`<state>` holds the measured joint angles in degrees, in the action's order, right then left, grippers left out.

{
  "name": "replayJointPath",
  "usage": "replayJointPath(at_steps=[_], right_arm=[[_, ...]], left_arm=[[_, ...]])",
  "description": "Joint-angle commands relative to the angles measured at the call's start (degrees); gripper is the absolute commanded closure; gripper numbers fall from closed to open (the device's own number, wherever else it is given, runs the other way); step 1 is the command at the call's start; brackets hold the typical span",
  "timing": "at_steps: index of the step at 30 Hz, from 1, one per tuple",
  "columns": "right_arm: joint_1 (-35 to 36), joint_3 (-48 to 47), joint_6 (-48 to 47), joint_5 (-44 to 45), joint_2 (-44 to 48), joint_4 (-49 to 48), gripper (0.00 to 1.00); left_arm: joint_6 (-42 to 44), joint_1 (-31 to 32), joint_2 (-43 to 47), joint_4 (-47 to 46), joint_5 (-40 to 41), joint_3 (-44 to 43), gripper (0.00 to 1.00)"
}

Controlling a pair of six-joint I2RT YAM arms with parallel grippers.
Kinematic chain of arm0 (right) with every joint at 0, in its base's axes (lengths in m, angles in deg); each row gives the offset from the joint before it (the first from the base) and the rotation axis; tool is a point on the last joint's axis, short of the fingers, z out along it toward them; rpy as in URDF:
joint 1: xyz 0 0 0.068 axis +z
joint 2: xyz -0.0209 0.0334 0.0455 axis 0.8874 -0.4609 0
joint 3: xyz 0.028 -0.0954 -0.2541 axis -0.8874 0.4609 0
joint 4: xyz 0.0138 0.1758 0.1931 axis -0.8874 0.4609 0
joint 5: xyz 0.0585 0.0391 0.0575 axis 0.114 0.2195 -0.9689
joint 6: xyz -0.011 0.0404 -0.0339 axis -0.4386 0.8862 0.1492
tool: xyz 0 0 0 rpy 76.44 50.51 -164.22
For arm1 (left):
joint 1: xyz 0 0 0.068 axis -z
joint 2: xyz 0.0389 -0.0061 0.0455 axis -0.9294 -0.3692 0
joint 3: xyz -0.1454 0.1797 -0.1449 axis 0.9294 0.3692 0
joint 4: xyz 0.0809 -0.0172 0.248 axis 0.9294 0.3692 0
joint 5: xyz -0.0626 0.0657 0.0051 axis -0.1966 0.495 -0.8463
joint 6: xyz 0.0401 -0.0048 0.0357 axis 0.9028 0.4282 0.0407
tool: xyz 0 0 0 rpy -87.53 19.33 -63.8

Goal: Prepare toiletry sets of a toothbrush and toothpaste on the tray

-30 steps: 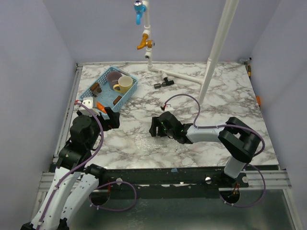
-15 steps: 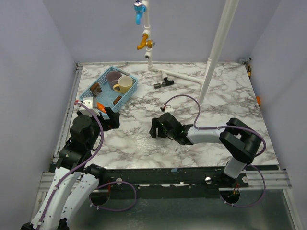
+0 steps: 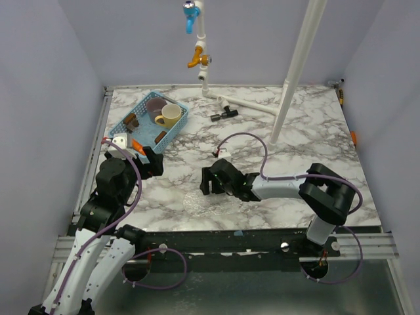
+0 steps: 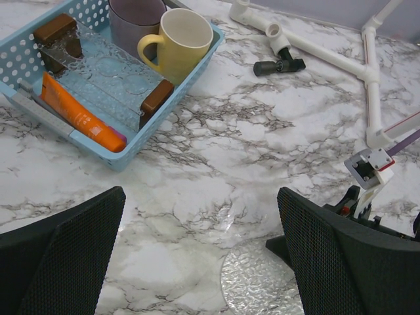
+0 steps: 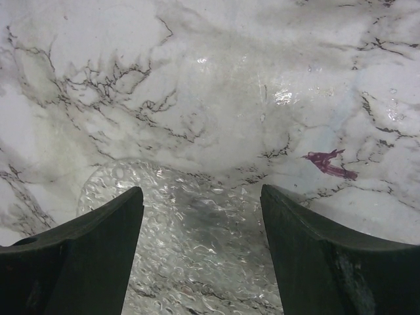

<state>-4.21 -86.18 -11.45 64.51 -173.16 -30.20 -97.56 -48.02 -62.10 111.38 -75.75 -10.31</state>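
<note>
The orange toothpaste (image 4: 79, 115) lies in a blue basket (image 4: 121, 159) at the table's back left. A slim pale stick (image 4: 41, 113) along its near side looks like the toothbrush. A clear textured tray (image 4: 98, 72) with brown end blocks also lies in the basket. My left gripper (image 4: 200, 193) hangs open above bare marble in front of the basket (image 3: 131, 134). My right gripper (image 5: 200, 190) is open, its fingers either side of a clear, bumpy round piece (image 5: 197, 249) that lies flat on the marble at mid table (image 3: 197, 199).
A yellow mug (image 4: 184, 39) and a purple cup (image 4: 134, 16) stand in the basket's far end. White pipework (image 3: 249, 105) with a black valve (image 3: 223, 113) lies at the back, and a slanted white pole (image 3: 295, 72) rises there. A purple mark (image 5: 331, 164) stains the marble.
My right gripper has slid a little towards the near edge, coming over the clear round piece. The left arm has not moved.
</note>
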Motion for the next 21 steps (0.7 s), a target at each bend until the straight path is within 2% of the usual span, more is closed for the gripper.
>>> replayJointPath(at_steps=[1, 5, 9, 15, 21], right_arm=[[1.0, 0.1, 1.1, 2.9, -4.0, 17.3, 0.23], [0.9, -4.0, -0.6, 7.2, -2.6, 20.5, 0.21], [0.9, -7.4, -2.5, 9.8, -0.3, 23.5, 0.20], [0.9, -8.9, -4.1, 10.9, 4.7, 26.1, 0.20], [0.9, -8.5, -4.6, 10.5, 10.2, 28.1, 0.20]], left_arm=[[-0.8, -0.3, -0.9, 0.6, 4.0, -0.4, 0.01], [-4.5, -0.5, -3.8, 2.2, 8.7, -1.1, 0.01], [-6.6, -1.9, -7.1, 3.0, 7.0, -2.6, 0.01], [-8.3, -8.8, -13.7, 3.3, 2.8, -5.4, 0.01], [-12.6, -14.6, -23.8, 4.8, 4.1, -9.0, 0.01]])
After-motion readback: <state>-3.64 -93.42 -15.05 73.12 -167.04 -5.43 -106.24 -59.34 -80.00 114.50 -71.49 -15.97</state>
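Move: The orange toothpaste tube lies in the blue basket about 15 cm ahead of the left hand, 9 cm to its left and 22 cm below. From that hand, the clear dish with brown handles is roughly 21 cm ahead and 6 cm left, and the yellow mug 24 cm ahead and 2 cm right. The clear bubbled tray's middle is some 5 cm back, 5 cm right and 2 cm below the right hand; the tube is 15 cm ahead and 23 cm left of that hand. The left hand, empty and still wide open, sets off forward, left and down towards the toothpaste tube, covering about 8 cm while it swings counter-clockwise by some 20 degrees and tips its fingers further down. Meanwhile the right hand, its open fingers at the tray's far edge, slides about 5 cm to the right along that edge, rolling its left side down, then comes free and rises nearly 3 cm at the end. ##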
